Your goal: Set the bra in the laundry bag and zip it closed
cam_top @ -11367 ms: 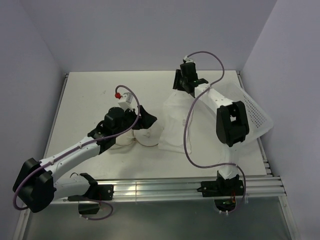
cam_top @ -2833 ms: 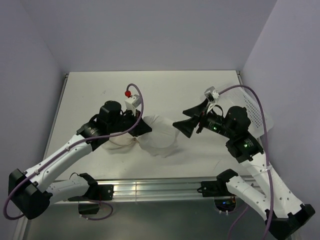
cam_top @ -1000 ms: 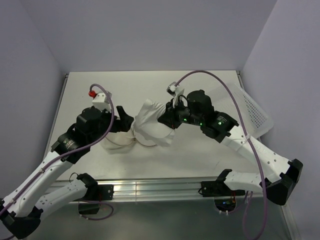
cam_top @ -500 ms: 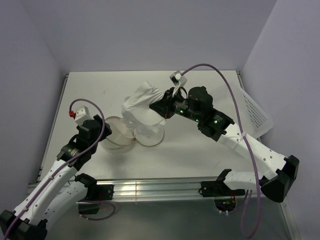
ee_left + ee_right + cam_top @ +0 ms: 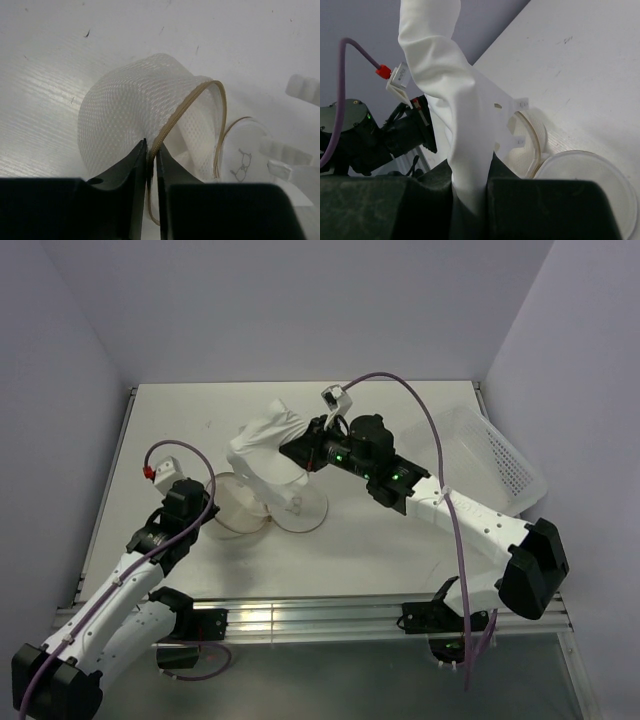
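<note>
The laundry bag (image 5: 238,506) lies open on the table, its round lid (image 5: 303,508) flopped to the right; the lid's glasses mark shows in the left wrist view (image 5: 241,162). My left gripper (image 5: 205,510) is shut on the bag's tan zipper rim (image 5: 172,127), holding the mesh wall (image 5: 125,115) up. My right gripper (image 5: 295,450) is shut on the off-white bra (image 5: 262,445) and holds it bunched in the air above the bag. In the right wrist view the bra (image 5: 455,115) hangs from the jaws over the open bag (image 5: 527,145).
A white perforated plastic tray (image 5: 495,465) sits at the right edge of the table, by the wall. The metal rail (image 5: 320,618) runs along the near edge. The walls close in at the back and both sides.
My right gripper has carried the bra up and left over the open bag. My left arm has drawn back left, still pinching the bag's rim.
</note>
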`<state>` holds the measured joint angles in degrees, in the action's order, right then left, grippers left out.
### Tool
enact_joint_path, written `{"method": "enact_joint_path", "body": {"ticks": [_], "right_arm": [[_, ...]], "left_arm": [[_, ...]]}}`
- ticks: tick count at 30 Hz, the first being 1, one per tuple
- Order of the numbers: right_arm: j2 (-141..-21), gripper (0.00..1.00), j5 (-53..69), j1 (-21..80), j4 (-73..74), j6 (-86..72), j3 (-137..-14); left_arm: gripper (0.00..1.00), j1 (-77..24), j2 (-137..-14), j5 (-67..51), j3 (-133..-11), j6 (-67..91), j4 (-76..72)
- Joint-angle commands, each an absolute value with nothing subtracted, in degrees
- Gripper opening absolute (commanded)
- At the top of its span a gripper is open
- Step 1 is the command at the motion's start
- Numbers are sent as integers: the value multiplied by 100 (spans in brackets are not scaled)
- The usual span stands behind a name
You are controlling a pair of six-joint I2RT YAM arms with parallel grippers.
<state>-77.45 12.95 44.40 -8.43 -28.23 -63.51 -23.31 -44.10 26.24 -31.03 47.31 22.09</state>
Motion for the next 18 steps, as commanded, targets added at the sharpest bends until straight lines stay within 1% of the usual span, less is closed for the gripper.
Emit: {"method": "enact_joint_path", "body": {"ticks": [1,3,4,6,10,15,18], "right_arm": [[-7769,0,1257,4535,-1950,-3208,-6179],[-7840,0,1292,4553,-2162,-3269,-6091],[-7875,0,1283,4553,-2188,-3296,-6073],[-8015,0,1397,4562,-2329,-3384,-6003],[-8218,0,1819,4570,-2697,-3586,-5801],[-8033,0,1986,4597,-2901,-3542,-5546],[-8121,0,2039,4605,-2953,-3524,-5467]], "left_arm": [[17,-2285,-4386,2435,-3102,4694,1828],[10,-2285,-4377,2443,-3120,4676,1854],[5,-2285,-4377,2435,-3129,4658,1846],[0,-2285,-4368,2391,-3129,4650,1811],[0,-2285,-4368,2312,-3103,4650,1732],[0,-2259,-4447,2206,-3102,4676,1609],[0,-2250,-4439,2110,-3103,4719,1530]]}}
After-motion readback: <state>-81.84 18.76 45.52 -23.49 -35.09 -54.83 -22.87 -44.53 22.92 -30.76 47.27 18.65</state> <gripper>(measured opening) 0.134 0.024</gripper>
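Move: My left fingers are already either side of the laundry bag's zip edge. The open mouth's middle lies about 5 cm ahead and 5 cm to the right of that hand, some 8 cm below; the round lid is roughly 6 cm ahead, 19 cm right and 13 cm down. From my right hand, holding the bra, the mouth is about 16 cm left, 3 cm ahead and 26 cm below; the lid lies 1 cm left, 5 cm ahead and 30 cm down. I close my left fingers the rest of the way, pinching the zip edge, and hold it almost in place, easing only about 1 cm to the right. With my right hand I keep my grip on the bra and carry it left towards the bag's mouth, then dip about 4 cm and draw slightly back, the wrist turning some 10 degrees. ##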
